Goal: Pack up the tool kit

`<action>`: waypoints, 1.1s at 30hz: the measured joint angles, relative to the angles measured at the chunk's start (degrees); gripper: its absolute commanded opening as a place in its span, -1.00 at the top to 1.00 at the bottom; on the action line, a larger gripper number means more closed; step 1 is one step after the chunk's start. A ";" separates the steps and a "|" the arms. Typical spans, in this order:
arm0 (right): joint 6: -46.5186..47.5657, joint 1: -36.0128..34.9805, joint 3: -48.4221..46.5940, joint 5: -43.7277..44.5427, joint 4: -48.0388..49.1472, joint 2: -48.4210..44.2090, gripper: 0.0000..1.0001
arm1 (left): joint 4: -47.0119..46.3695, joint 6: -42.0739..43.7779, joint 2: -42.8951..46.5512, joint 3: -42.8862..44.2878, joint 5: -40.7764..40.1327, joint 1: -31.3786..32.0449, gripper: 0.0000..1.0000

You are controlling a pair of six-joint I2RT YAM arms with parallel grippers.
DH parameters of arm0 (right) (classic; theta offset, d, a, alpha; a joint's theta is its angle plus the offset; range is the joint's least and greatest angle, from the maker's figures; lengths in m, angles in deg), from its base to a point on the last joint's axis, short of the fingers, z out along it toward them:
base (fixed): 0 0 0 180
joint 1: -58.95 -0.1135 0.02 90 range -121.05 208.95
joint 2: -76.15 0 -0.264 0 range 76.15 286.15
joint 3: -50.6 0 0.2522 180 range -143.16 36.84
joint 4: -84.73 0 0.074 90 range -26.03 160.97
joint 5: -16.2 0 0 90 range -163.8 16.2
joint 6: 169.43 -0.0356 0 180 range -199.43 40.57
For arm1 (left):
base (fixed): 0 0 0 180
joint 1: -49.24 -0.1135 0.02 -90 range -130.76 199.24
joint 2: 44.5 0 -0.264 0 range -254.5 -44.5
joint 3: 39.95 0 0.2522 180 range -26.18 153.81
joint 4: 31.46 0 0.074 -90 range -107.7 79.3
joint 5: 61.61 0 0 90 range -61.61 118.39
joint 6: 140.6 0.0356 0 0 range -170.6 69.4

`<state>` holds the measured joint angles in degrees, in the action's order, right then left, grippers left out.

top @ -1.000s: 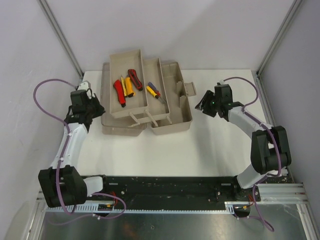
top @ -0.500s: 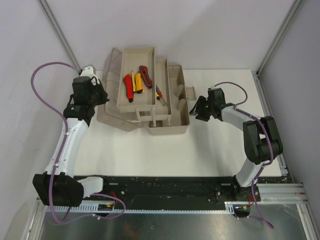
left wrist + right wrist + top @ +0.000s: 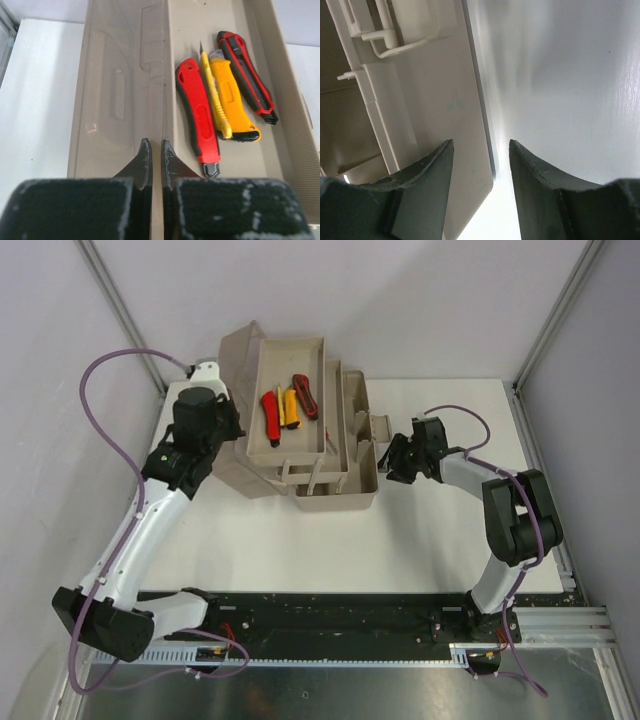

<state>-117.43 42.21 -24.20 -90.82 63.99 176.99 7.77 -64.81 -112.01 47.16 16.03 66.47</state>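
Note:
The beige tool kit stands half folded, its cantilever trays raised over the base. The top tray holds a red cutter, a yellow cutter and a red-and-black cutter. My left gripper is shut on the thin edge where the smoky lid meets that tray. My right gripper is open at the box's right end. One of its jaws lies over the beige wall and the other over the table.
The front latch sticks out on the box's right side, just above my right gripper. White table lies in front of the box. Grey walls close in at the back and on both sides.
My left arm has lifted and swung the lid with its trays rightward over the base. The right gripper has edged in toward the box's right end.

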 measured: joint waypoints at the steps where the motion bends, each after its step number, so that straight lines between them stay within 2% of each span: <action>1: 0.00 0.00 0.00 0.00 0.00 0.02 -0.06 | 0.02 0.22 0.00 0.28 -1.18 1.20 1.00; 9: -0.92 -0.13 0.00 0.02 0.04 0.98 -0.07 | 0.42 2.84 -1.53 2.84 -14.60 13.35 1.00; 13: -1.16 -0.11 0.02 0.00 0.07 1.18 -0.06 | -0.24 5.51 -5.81 5.84 -23.82 22.56 1.00; 17: -1.46 -0.07 0.02 -0.04 0.31 1.68 -0.05 | -0.87 8.26 -10.58 8.79 -32.79 28.63 0.95; 19: -1.49 -0.02 0.02 -0.11 0.46 1.97 -0.06 | -0.96 9.29 -12.39 9.84 -35.95 30.58 0.84; 24: -1.49 0.20 0.02 -0.46 0.52 2.05 -0.07 | -1.44 10.29 -15.37 11.34 -41.38 34.27 0.27; 33: -1.66 0.96 0.04 -1.84 1.49 2.14 -0.07 | -2.69 7.56 -19.15 13.05 -40.13 40.48 -0.18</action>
<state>-119.09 43.18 -24.16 -92.65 65.47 179.13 5.08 -57.25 -131.15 60.20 -24.10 106.95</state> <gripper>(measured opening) 0.534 0.525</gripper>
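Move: Some 29 cm to the right of the left hand, 8 cm ahead and 23 cm below lies the tool box's right wall, over which the raised lid is to close. The red knife lies in the upper tray about 6 cm right, 7 cm ahead and 12 cm below; at that height the yellow knife is 10 cm right and 8 ahead, the red-black knife 13 right and 11 ahead. From the right hand that wall is about 4 cm left, 8 ahead, level. Swinging the tool box's lid over to the right, the left hand travels about 18 cm across the trays, rising some 2 cm and then easing down again, while drawing back a little. Its shut fingers start out pinching the lid's raised rim; the hand rolls about 20 degrees, left side rising, then opens to roughly half near the end. The open right hand stays low beside the right wall. ##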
